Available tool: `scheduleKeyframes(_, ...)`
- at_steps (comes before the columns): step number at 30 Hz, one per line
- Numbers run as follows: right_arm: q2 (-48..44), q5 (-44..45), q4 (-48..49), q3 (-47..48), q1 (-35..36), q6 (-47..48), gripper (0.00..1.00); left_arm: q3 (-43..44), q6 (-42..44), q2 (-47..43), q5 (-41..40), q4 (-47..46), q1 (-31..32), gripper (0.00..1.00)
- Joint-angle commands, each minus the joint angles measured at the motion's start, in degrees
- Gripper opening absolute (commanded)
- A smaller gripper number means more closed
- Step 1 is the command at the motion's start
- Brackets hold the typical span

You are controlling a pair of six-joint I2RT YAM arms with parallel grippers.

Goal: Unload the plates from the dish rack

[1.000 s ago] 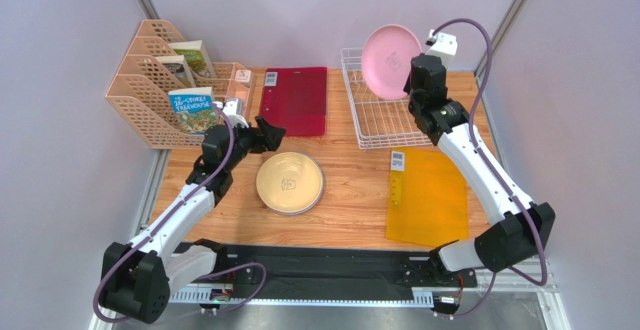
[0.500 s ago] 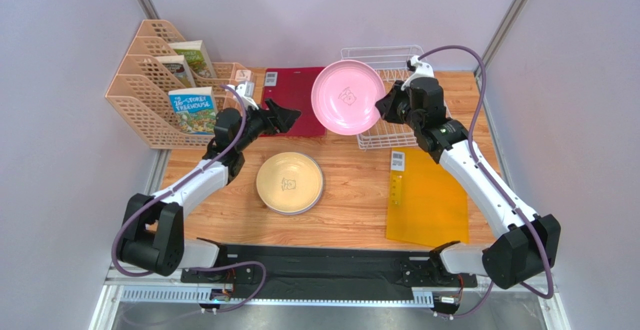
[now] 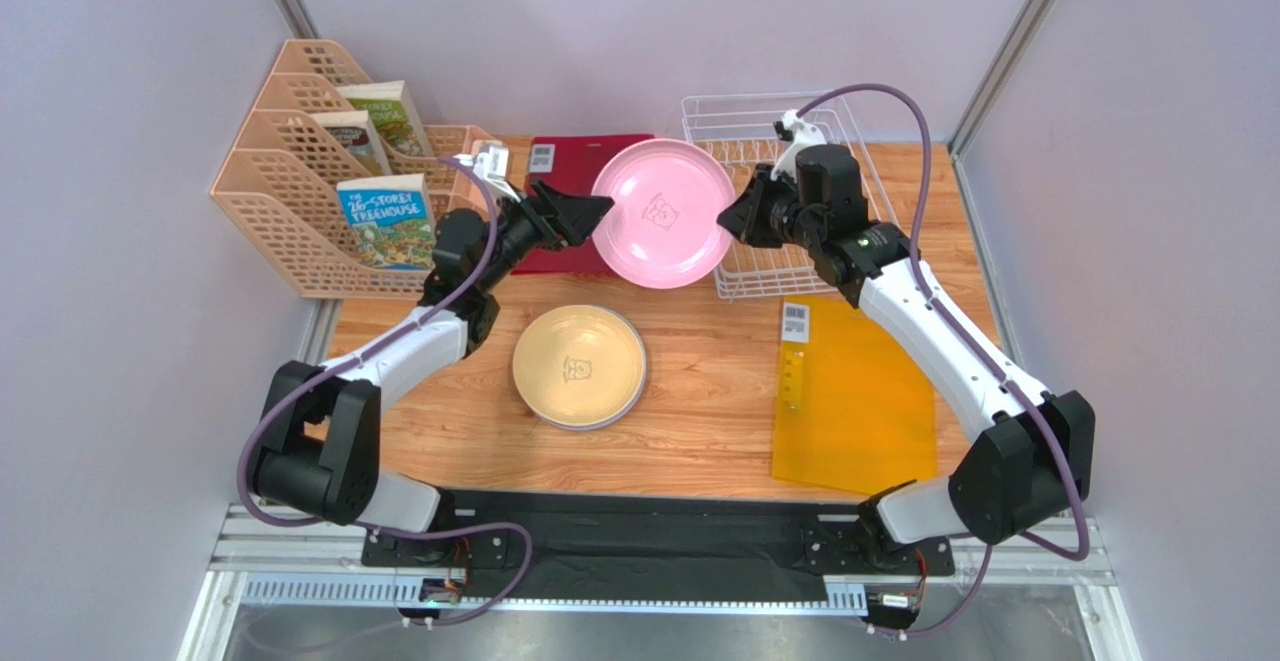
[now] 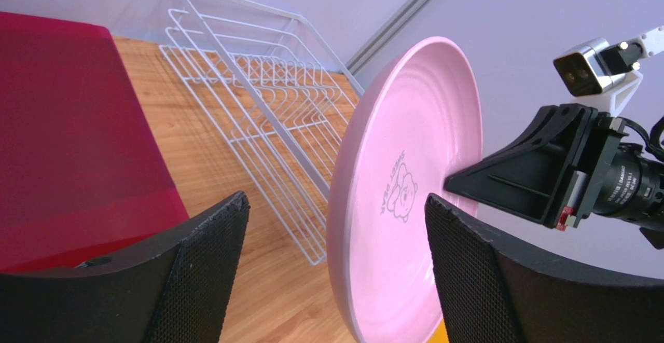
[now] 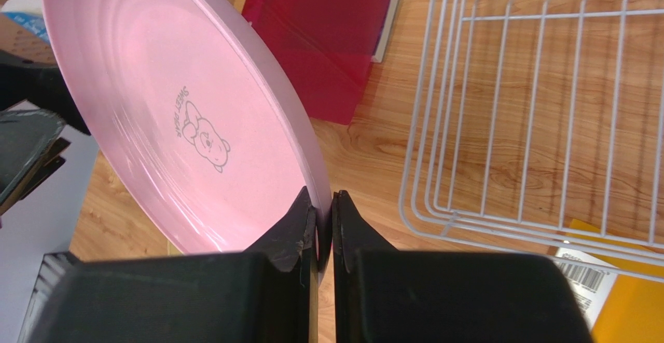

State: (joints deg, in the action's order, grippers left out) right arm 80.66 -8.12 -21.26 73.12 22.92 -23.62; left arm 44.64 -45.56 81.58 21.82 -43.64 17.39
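The pink plate (image 3: 661,214) hangs tilted in the air between the two arms, left of the white wire dish rack (image 3: 751,289). My right gripper (image 3: 732,219) is shut on its right rim; in the right wrist view the rim of the plate (image 5: 179,125) is pinched between the jaws of that gripper (image 5: 323,199). My left gripper (image 3: 594,211) stands open at the left rim. In the left wrist view the plate (image 4: 413,203) stands edge-on between that gripper's (image 4: 335,201) wide-apart fingers. A cream-yellow plate (image 3: 580,366) lies flat on the table. No plate shows in the rack (image 4: 257,94).
Peach lattice file holders (image 3: 323,166) with books stand at the back left. A red folder (image 3: 579,196) lies beneath the left gripper, and an orange folder (image 3: 854,391) with a barcode label lies in front of the rack. Grey walls close in on both sides.
The right arm lifted the pink plate out of the rack and carried it left. The left arm reached forward, and its open jaws now straddle the plate's left rim.
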Motion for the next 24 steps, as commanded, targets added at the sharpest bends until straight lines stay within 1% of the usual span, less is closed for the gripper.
scheduleKeyframes(1,-0.2,-7.0,3.8,2.3,0.8,0.4,0.00,2.1,-0.8,1.6,1.1,-4.7,0.9,0.87)
scheduleKeyframes(3,0.0,-8.0,4.2,2.2,0.8,0.2,0.00,1.9,-0.7,2.4,0.9,-5.1,1.0,0.86)
scheduleKeyframes(4,0.0,-8.2,4.2,2.3,0.9,0.2,0.00,1.9,-0.7,2.5,0.8,-5.3,1.1,0.82)
scheduleKeyframes(5,0.2,-8.2,4.1,2.3,0.9,0.1,0.00,1.9,-0.7,2.8,0.7,-5.3,1.1,0.76)
scheduleKeyframes(6,0.5,-8.2,4.1,2.4,1.0,0.3,0.00,1.7,-0.6,2.9,0.5,-5.3,1.1,0.62)
scheduleKeyframes(8,0.9,-8.2,3.6,2.7,1.0,0.5,0.02,1.3,0.0,2.8,0.3,-5.3,1.2,0.49)
scheduleKeyframes(9,1.0,-7.8,3.6,2.7,0.9,0.8,0.03,0.6,0.1,2.5,0.2,-5.1,1.2,0.37)
scheduleKeyframes(11,1.3,-7.4,3.3,2.8,1.0,1.0,0.11,-0.6,0.6,1.3,-1.1,-4.6,1.2,0.28)
scheduleKeyframes(12,1.6,-6.7,3.3,2.8,1.0,1.0,0.16,-1.8,1.3,0.6,-1.6,-4.4,1.2,0.21)
scheduleKeyframes(13,1.6,-6.5,3.2,2.9,1.0,1.2,0.32,-2.5,1.7,-0.8,-2.5,-3.3,1.2,0.19)
scheduleKeyframes(14,2.0,-6.3,3.2,2.8,0.9,1.5,0.41,-3.2,2.1,-1.4,-2.8,-2.8,1.2,0.17)
scheduleKeyframes(15,2.1,-5.7,3.3,2.8,1.0,1.6,0.47,-4.4,2.8,-2.3,-3.4,-2.1,1.2,0.16)
scheduleKeyframes(16,2.2,-5.2,3.2,3.0,1.0,2.0,0.57,-5.0,3.4,-4.2,-3.7,-0.2,1.2,0.15)
scheduleKeyframes(18,2.4,-2.4,2.5,2.9,1.0,2.4,0.64,-6.6,4.8,-6.6,-4.5,3.0,1.2,0.15)
scheduleKeyframes(19,2.5,-1.4,2.2,3.0,1.0,3.4,0.66,-7.3,5.6,-9.4,-5.5,6.8,1.2,0.15)
scheduleKeyframes(21,2.8,2.5,0.3,3.6,0.9,4.5,0.67,-9.0,7.1,-12.5,-6.4,10.8,1.2,0.18)
scheduleKeyframes(22,3.0,4.0,-0.3,3.8,0.9,5.1,0.67,-9.3,7.3,-15.5,-8.6,17.0,1.2,0.18)
scheduleKeyframes(24,3.6,7.2,-1.2,4.1,0.8,6.8,0.70,-10.9,8.5,-18.4,-10.7,22.3,1.2,0.18)
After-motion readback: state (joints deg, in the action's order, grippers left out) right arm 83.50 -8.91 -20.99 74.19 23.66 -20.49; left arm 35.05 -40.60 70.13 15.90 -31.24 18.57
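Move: The pink plate's middle is about 9 cm right of the open left gripper and level with it fore and aft, its near rim by the fingers. The yellow-topped plate stack is some 12 cm back, 2 cm left and 25 cm below that gripper; the red folder 14 cm ahead, 2 cm left. From the right hand, holding the opposite rim, the plate's middle is 9 cm left and 1 cm ahead; the rack is 11 cm right, 16 cm ahead, lower. Leftward by about 2 cm, the right hand feeds the still-held pink plate to the left gripper, which eases slightly right and down and pinches the near rim. The right fingers then open and let go, while the left hand draws the plate back about 4 cm, down 4 cm and left 3 cm towards the stack, its wrist turning some 10 degrees. ##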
